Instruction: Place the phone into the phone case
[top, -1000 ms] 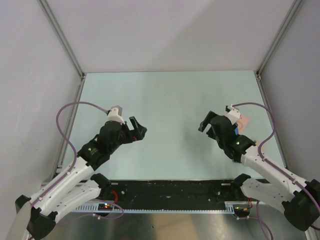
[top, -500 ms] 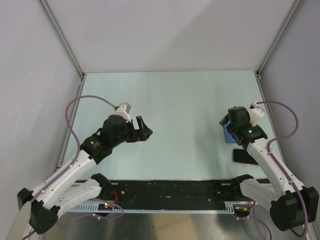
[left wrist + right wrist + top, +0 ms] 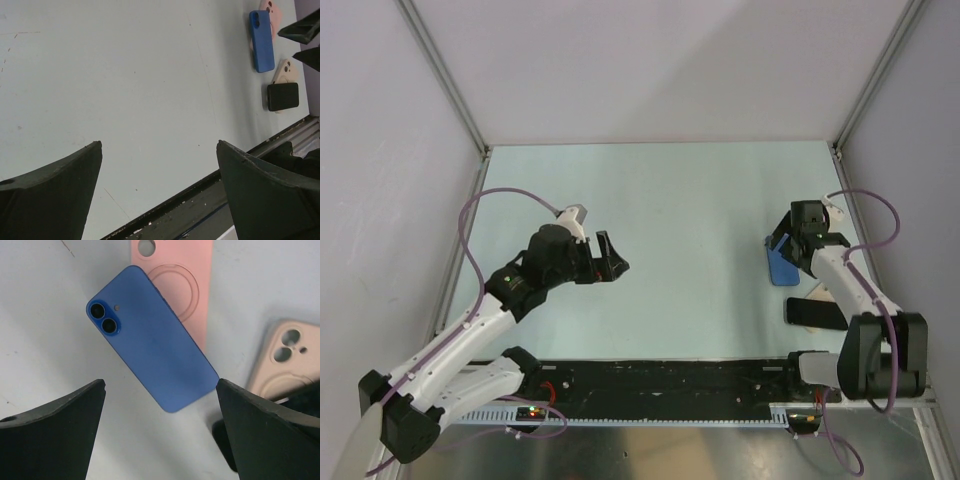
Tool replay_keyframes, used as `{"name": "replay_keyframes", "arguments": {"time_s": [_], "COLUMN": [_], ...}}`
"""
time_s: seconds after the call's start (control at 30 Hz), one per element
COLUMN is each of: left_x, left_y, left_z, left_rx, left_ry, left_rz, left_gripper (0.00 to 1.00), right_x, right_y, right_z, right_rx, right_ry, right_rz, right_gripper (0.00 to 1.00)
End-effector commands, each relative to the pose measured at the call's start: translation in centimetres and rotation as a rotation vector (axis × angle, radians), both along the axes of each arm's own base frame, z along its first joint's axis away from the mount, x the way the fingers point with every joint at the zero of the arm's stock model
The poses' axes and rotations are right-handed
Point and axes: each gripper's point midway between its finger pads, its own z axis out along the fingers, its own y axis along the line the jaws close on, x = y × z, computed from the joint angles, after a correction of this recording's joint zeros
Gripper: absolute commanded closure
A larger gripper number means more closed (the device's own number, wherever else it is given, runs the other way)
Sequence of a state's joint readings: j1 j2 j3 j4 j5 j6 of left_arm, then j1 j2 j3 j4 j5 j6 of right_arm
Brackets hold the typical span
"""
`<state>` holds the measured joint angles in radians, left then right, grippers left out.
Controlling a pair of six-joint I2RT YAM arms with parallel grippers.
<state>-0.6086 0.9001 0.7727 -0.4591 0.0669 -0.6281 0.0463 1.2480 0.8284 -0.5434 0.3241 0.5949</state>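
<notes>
The phone (image 3: 152, 360) lies on the table with its blue back and twin lenses up, so its screen is hidden. It also shows in the top view (image 3: 782, 268) and the left wrist view (image 3: 261, 41). Its lens end overlaps a pink phone case (image 3: 177, 285) with a ring mark. My right gripper (image 3: 161, 382) is open and empty, hovering over the phone's lower end with one finger on each side, not touching; in the top view it is at the right (image 3: 785, 250). My left gripper (image 3: 612, 258) is open and empty over bare table at the left (image 3: 159, 143).
A second peach case (image 3: 282, 360) with a camera cut-out lies right of the phone. A black phone-sized slab (image 3: 813, 312) lies over its near end (image 3: 282, 96). The right wall and the table's black front rail (image 3: 670, 380) are close by.
My right gripper has shifted a little further right, from near the phone and cases to over them, and now points down at them. My left gripper has moved slightly right and stayed open.
</notes>
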Motion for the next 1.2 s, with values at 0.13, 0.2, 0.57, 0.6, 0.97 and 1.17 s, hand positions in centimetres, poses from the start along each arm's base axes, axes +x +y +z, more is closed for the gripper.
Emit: {"name": "replay_keyframes", "arguments": {"time_s": [0.13,0.2,0.57,0.6,0.97,1.17], "left_x": [-0.2,-0.3,-0.4,-0.4,-0.4,-0.4], "left_y": [-0.4,-0.5,-0.4,-0.4,-0.7,-0.9], "left_z": [2.0,1.9,2.0,2.0,1.9,1.9], "left_rx": [-0.030,-0.029,-0.022,-0.022,-0.021,-0.021], "left_ry": [-0.045,-0.040,-0.041,-0.040,-0.028,-0.020], "left_rz": [-0.054,-0.062,-0.072,-0.072,-0.085,-0.093], "left_gripper": [0.00,0.00,0.00,0.00,0.00,0.00], "right_x": [5.0,5.2,5.1,5.1,4.7,4.4], "right_y": [0.4,0.2,0.0,0.1,0.3,0.0], "right_z": [-1.4,-2.4,-5.1,-5.1,-7.0,-7.7], "right_rx": [0.010,0.023,0.004,-0.002,-0.101,-0.155], "right_ry": [-0.035,-0.013,0.079,0.082,0.220,0.284], "right_rz": [0.193,0.210,0.244,0.249,0.295,0.294], "right_gripper": [0.01,0.01,0.01,0.00,0.00,0.01]}}
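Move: The blue phone is about 4 cm ahead of the right gripper, level with it sideways and some 8 cm below. The pink case is partly against its right side, its middle some 7 cm ahead of the gripper and 6 cm to the right. The black phone lies crosswise about 10 cm back and 6 cm right of the gripper, over the beige case, roughly 8 cm back and 8 cm right. From the left gripper the blue phone is some 40 cm right, 11 cm ahead and 17 cm below. Lower the right gripper about 7 cm onto the blue phone while reaching 4 cm forward, quickly at first, then easing down. Turn it some 15 degrees counter-clockwise and tip the fingers to point more steeply down, keeping them wide open so the tips come down astride the phone's long sides. ##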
